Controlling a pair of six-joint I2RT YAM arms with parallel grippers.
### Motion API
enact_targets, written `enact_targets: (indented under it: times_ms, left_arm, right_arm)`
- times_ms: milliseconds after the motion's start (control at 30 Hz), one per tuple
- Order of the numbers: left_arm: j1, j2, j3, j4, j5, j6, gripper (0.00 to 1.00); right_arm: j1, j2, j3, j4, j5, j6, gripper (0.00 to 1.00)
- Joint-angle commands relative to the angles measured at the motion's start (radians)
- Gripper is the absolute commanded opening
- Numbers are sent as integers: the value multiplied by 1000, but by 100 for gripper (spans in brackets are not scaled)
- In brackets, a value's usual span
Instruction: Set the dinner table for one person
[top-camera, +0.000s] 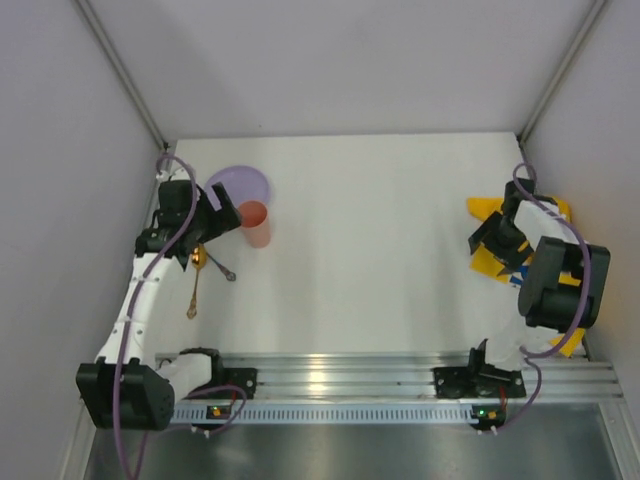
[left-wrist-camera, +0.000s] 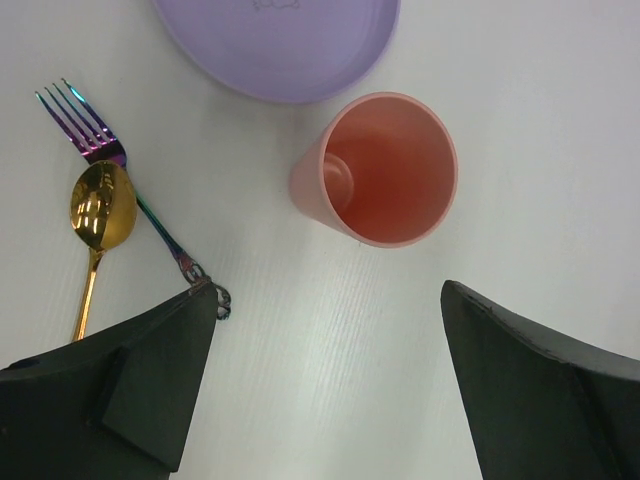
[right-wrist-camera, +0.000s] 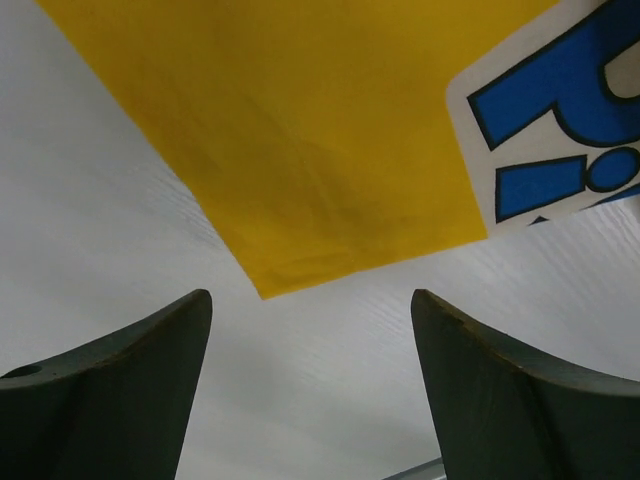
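Note:
On the white dinner table (top-camera: 380, 250), a purple plate (top-camera: 240, 185) (left-wrist-camera: 280, 40) lies at the far left. A pink cup (top-camera: 256, 222) (left-wrist-camera: 385, 170) stands upright next to it. A rainbow fork (left-wrist-camera: 120, 180) and a gold spoon (left-wrist-camera: 100, 215) lie to the left of the cup. My left gripper (left-wrist-camera: 330, 295) (top-camera: 225, 210) hovers just short of the cup, open and empty. At the right edge lies a yellow printed mat (right-wrist-camera: 300, 130) (top-camera: 487, 208). My right gripper (right-wrist-camera: 310, 300) (top-camera: 488, 243) is open, with the mat's corner just beyond its fingertips.
A ribbed aluminium rail (top-camera: 400, 375) runs along the near edge, where both arm bases are bolted. Grey walls close the left, right and back sides. The mat carries a blue and white print (right-wrist-camera: 560, 120); my right arm covers much of it from above.

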Motion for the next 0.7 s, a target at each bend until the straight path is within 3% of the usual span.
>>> enact_targets:
  times_ms: [0, 100, 133, 233, 300, 433, 600, 667]
  left_arm:
    - [-1, -36, 86, -92, -22, 8, 99]
    - [-1, -38, 130, -134, -69, 25, 98]
    - [-1, -41, 148, -142, -69, 31, 99]
    - [-2, -47, 173, -165, -71, 37, 99]
    - [-2, -53, 178, -174, -66, 39, 99]
    - [-4, -64, 178, -182, -57, 40, 99]
    - [-28, -50, 211, -185, -57, 28, 99]
    - [-60, -32, 242, -185, -80, 20, 99]
  right_arm:
    - [-8, 52, -7, 115, -21, -29, 81]
    - [-7, 86, -36, 158, -20, -47, 68]
    - [-8, 91, -57, 176, -21, -50, 56]
    - [-7, 108, -101, 202, -38, -53, 33]
    - [-5, 109, -118, 227, -52, -61, 28]
    - [28, 100, -134, 219, -64, -76, 0]
    - [169, 11, -99, 158, -96, -50, 0]
    - [312, -15, -60, 114, -143, -2, 0]
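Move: The yellow cloth's near-left corner lies just under the right hand, about 4 cm below, 1 cm back and 1 cm left. From that hand, the cloth's far-left corner is some 16 cm straight ahead and the blue print roughly 9 cm right and 2 cm back, both at table height. From the left hand the near-left corner is about 52 cm right, 4 cm back and 19 cm below; the pink cup stands 3 cm ahead, 4 cm right, its middle 14 cm below. The yellow cloth's near-left corner is pinched by the right hand, which sinks just under 4 cm onto it while closing its fingers fully, then drags it about 5 cm left along the table, turning some 10 degrees counter-clockwise. The left hand, empty and wide open, rises roughly 5 cm away from the pink cup, easing back slightly. ##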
